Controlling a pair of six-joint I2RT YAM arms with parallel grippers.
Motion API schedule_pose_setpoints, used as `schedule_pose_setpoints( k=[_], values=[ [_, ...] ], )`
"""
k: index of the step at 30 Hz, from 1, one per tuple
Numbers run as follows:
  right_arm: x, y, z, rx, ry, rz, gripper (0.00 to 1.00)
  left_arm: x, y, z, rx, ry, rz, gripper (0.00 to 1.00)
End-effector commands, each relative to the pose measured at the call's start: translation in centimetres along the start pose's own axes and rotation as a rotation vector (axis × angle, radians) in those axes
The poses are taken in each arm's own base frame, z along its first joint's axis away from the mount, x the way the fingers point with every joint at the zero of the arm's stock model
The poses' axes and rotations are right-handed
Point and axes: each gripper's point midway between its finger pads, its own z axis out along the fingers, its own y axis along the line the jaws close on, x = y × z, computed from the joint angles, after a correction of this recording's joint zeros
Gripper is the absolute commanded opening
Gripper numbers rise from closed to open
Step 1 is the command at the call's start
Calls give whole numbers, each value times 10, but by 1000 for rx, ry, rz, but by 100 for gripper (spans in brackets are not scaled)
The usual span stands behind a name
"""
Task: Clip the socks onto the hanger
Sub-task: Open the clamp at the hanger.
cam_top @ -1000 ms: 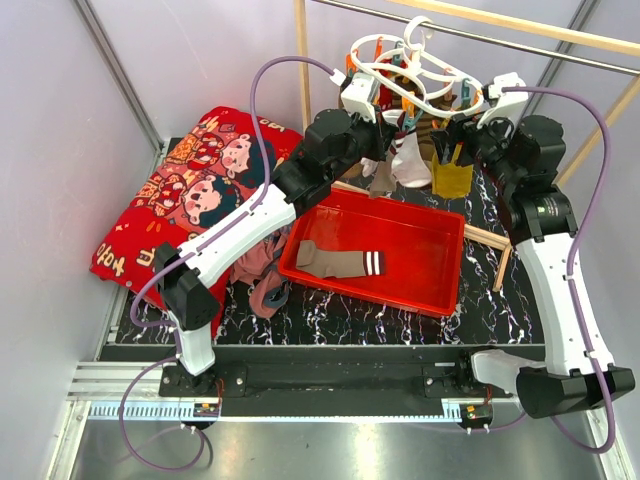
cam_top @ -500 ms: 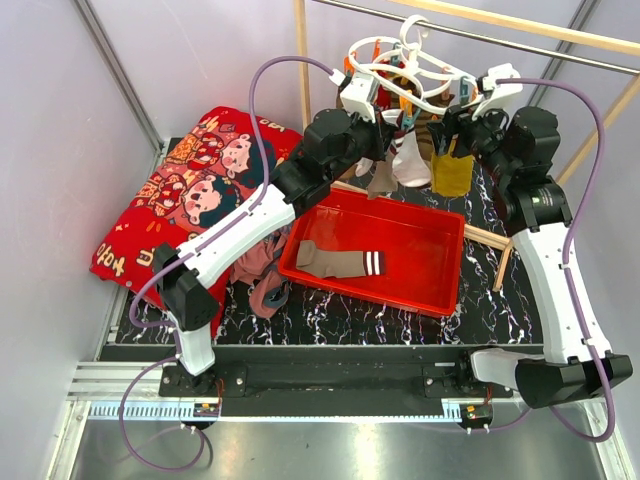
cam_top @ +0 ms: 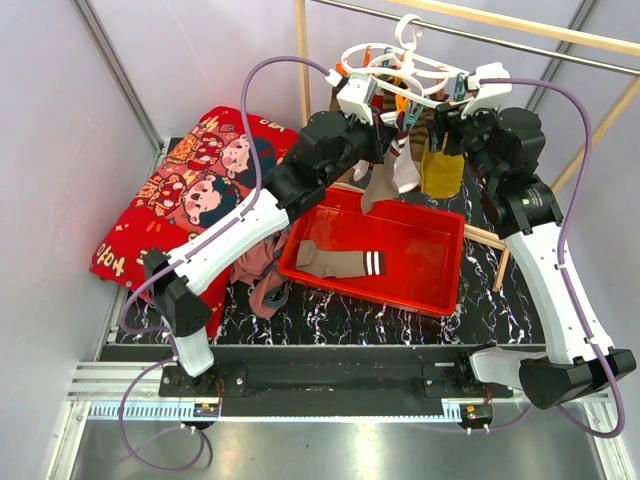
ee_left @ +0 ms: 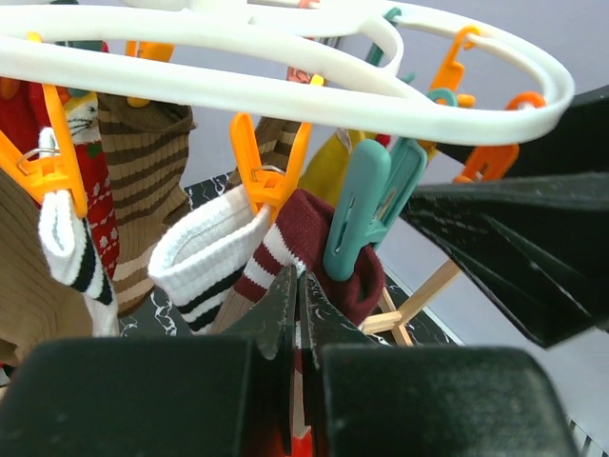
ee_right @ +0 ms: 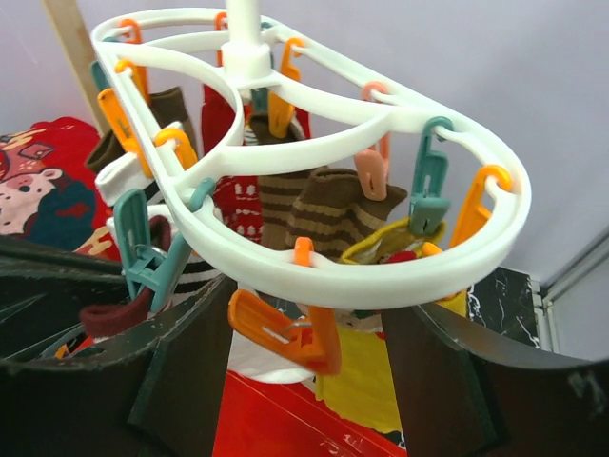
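The white hanger (cam_top: 425, 68) hangs at the back with several socks clipped to its pegs. My left gripper (cam_top: 386, 140) is under its left side, shut on a taupe sock (cam_top: 377, 187) that dangles over the tray. In the left wrist view the jaws (ee_left: 301, 278) meet at that sock's maroon striped cuff (ee_left: 314, 228), where a teal peg (ee_left: 366, 205) sits on the cloth. My right gripper (ee_right: 309, 328) is open under the hanger ring (ee_right: 381, 271). An orange peg (ee_right: 285, 333) hangs between its fingers, touching neither. Another taupe sock (cam_top: 340, 262) lies in the red tray (cam_top: 420, 290).
A red cartoon-print cushion (cam_top: 190, 185) lies at the left, with a pink-grey cloth bundle (cam_top: 262, 285) beside the tray. A yellow sock (cam_top: 440, 172) hangs by my right gripper (cam_top: 447, 128). Wooden poles (cam_top: 301, 55) and a metal rail frame the back.
Both grippers have stayed near the hanger. The left kept its sock near the pegs. The right barely moved under the ring, and the hanger has hardly shifted.
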Motion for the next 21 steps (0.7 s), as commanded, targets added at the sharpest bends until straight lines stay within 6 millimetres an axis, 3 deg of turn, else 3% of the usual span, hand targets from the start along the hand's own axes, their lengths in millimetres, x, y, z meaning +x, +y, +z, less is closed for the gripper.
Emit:
schedule_pose_setpoints(
  k=[1, 11, 18, 21],
  values=[
    [-27, -10, -3, 64, -75, 2, 69, -33, -8, -15, 3, -85, 7, 0],
    [-31, -7, -1, 61, -83, 0, 53, -29, -7, -16, -12, -77, 27, 0],
    [-28, -6, -3, 67, -73, 36, 29, -20, 3, -13, -43, -67, 57, 0],
    [-21, -3, -4, 63, -61, 84, 21, -19, 5, -15, -49, -73, 73, 5]
  ],
)
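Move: Right between the right hand's spread fingers, about 1 cm under its hand point, hangs the orange clip on the hanger's near rim. Level with the clip, some 6 cm to the left, the teal clip grips the burgundy sock cuff; the yellow sock hangs about 8 cm farther out, 1 cm right and 7 cm below the hand. From the left hand the orange clip lies level ahead, roughly 10 cm to the right and 2 cm up. Squeezing the orange clip with the right hand, which all but stays in place at the hanger's rim: its fingers close from about two-thirds open to a quarter, until the pads bear on the clip's two handles from both sides, their load rising at the end. The left fingers, still shut on the burgundy sock cuff beside the teal clip, sink about 1.5 cm late on. ##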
